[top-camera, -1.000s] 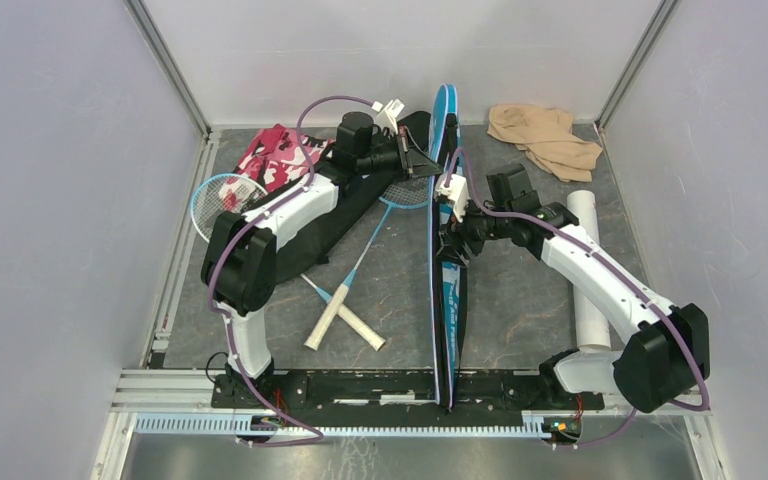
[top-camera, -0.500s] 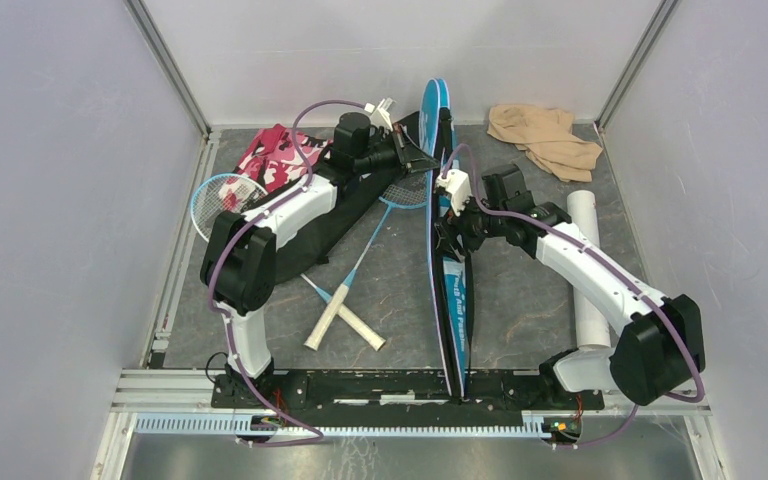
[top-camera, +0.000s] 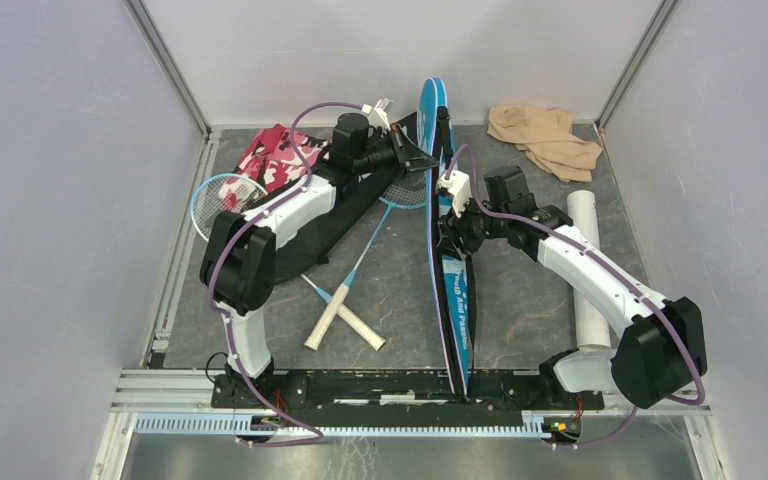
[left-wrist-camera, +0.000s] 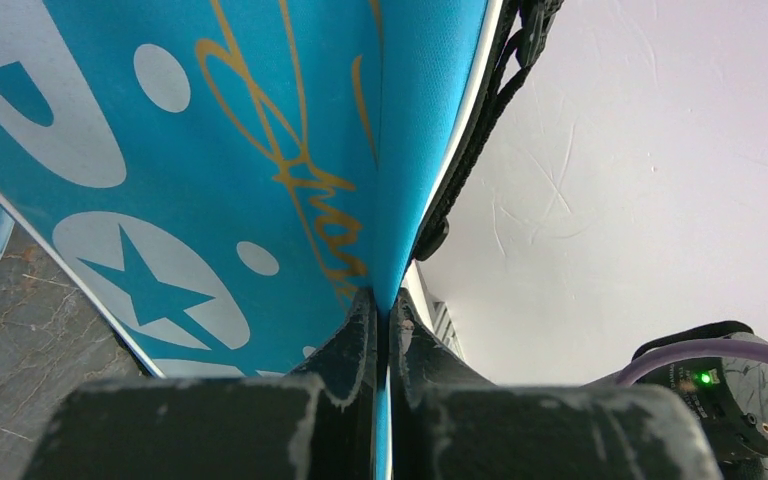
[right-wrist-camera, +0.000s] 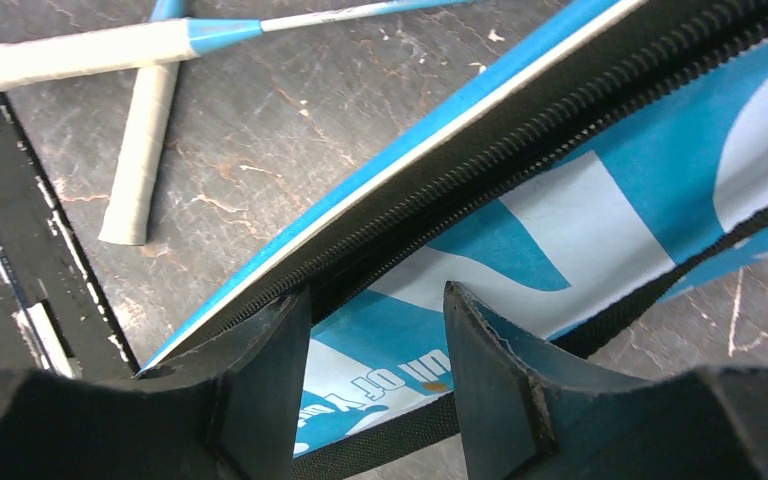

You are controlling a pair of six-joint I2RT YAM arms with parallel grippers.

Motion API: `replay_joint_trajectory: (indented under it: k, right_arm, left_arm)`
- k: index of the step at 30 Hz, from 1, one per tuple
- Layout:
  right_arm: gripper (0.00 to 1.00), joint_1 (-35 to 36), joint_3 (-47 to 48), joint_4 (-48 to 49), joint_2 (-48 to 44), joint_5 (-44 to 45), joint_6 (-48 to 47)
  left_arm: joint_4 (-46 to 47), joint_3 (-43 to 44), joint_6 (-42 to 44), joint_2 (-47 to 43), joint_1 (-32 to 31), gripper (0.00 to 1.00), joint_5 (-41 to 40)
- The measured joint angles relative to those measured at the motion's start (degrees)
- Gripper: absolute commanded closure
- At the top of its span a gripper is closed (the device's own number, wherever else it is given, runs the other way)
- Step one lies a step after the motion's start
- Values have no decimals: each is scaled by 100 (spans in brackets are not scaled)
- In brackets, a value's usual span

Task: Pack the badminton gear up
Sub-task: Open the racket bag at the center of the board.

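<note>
The blue racket cover stands on edge from the back wall to the near rail. My left gripper is shut on its upper edge; in the left wrist view the blue cloth is pinched between the jaws. My right gripper is open at the cover's middle, its left finger against the open zipper edge and the printed flap showing between its fingers. Two rackets lie on the floor with crossed white handles. The black cover lies under my left arm. A white tube lies on the right.
A pink-and-white camouflage cloth lies at the back left and a beige cloth at the back right. Grey walls close in three sides. A black rail runs along the near edge.
The cover's back end has swung slightly left with my left gripper. My right gripper has shifted a little left along the cover's middle.
</note>
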Motion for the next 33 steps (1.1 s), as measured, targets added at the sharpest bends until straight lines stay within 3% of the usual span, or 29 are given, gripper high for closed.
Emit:
replay_joint_trajectory:
  k: [6, 10, 13, 18, 22, 24, 33]
  right_arm:
    - [52, -7, 0, 55, 83, -435, 13]
    - [75, -7, 0, 81, 186, -614, 109]
    - [99, -31, 2, 131, 269, -728, 164]
    - [100, -219, 2, 136, 330, -807, 361]
    - [100, -463, 2, 140, 304, -673, 522]
    - [100, -527, 2, 138, 227, -518, 597]
    - [100, -592, 2, 273, -164, 289, 695]
  left_arm:
    - [72, -70, 0, 0, 2, 98, 22]
    - [125, -184, -2, 0, 2, 98, 20]
    - [175, -260, -2, 0, 2, 98, 15]
    - [341, -352, 2, 0, 22, 97, -28]
    - [505, -354, 59, 0, 72, 91, -55]
    - [570, -354, 164, 0, 92, 80, -81]
    - [608, -402, 568, 0, 92, 56, 61]
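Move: The blue racket bag stands on edge, its zip side facing up; the stretch of zipper the right hand goes for lies about 2 cm to its left, 1 cm back and 1 cm below. From there the crossed racket handles lie roughly 20 cm farther left, 15 cm back and 14 cm lower. The left hand already pinches the bag's far upper edge; that zipper stretch is some 16 cm back, 2 cm right and 8 cm below it. The bag's zipper edge is reached by the right hand, which eases about 2 cm left and slightly back, shuts its open fingers on the edge cloth, then carries it some 5 cm right and 4 cm forward, rising a little and turning about 15 degrees clockwise. The left hand stays nearly in place, dips a centimetre or two, and late on opens partway, letting go of the far edge. ##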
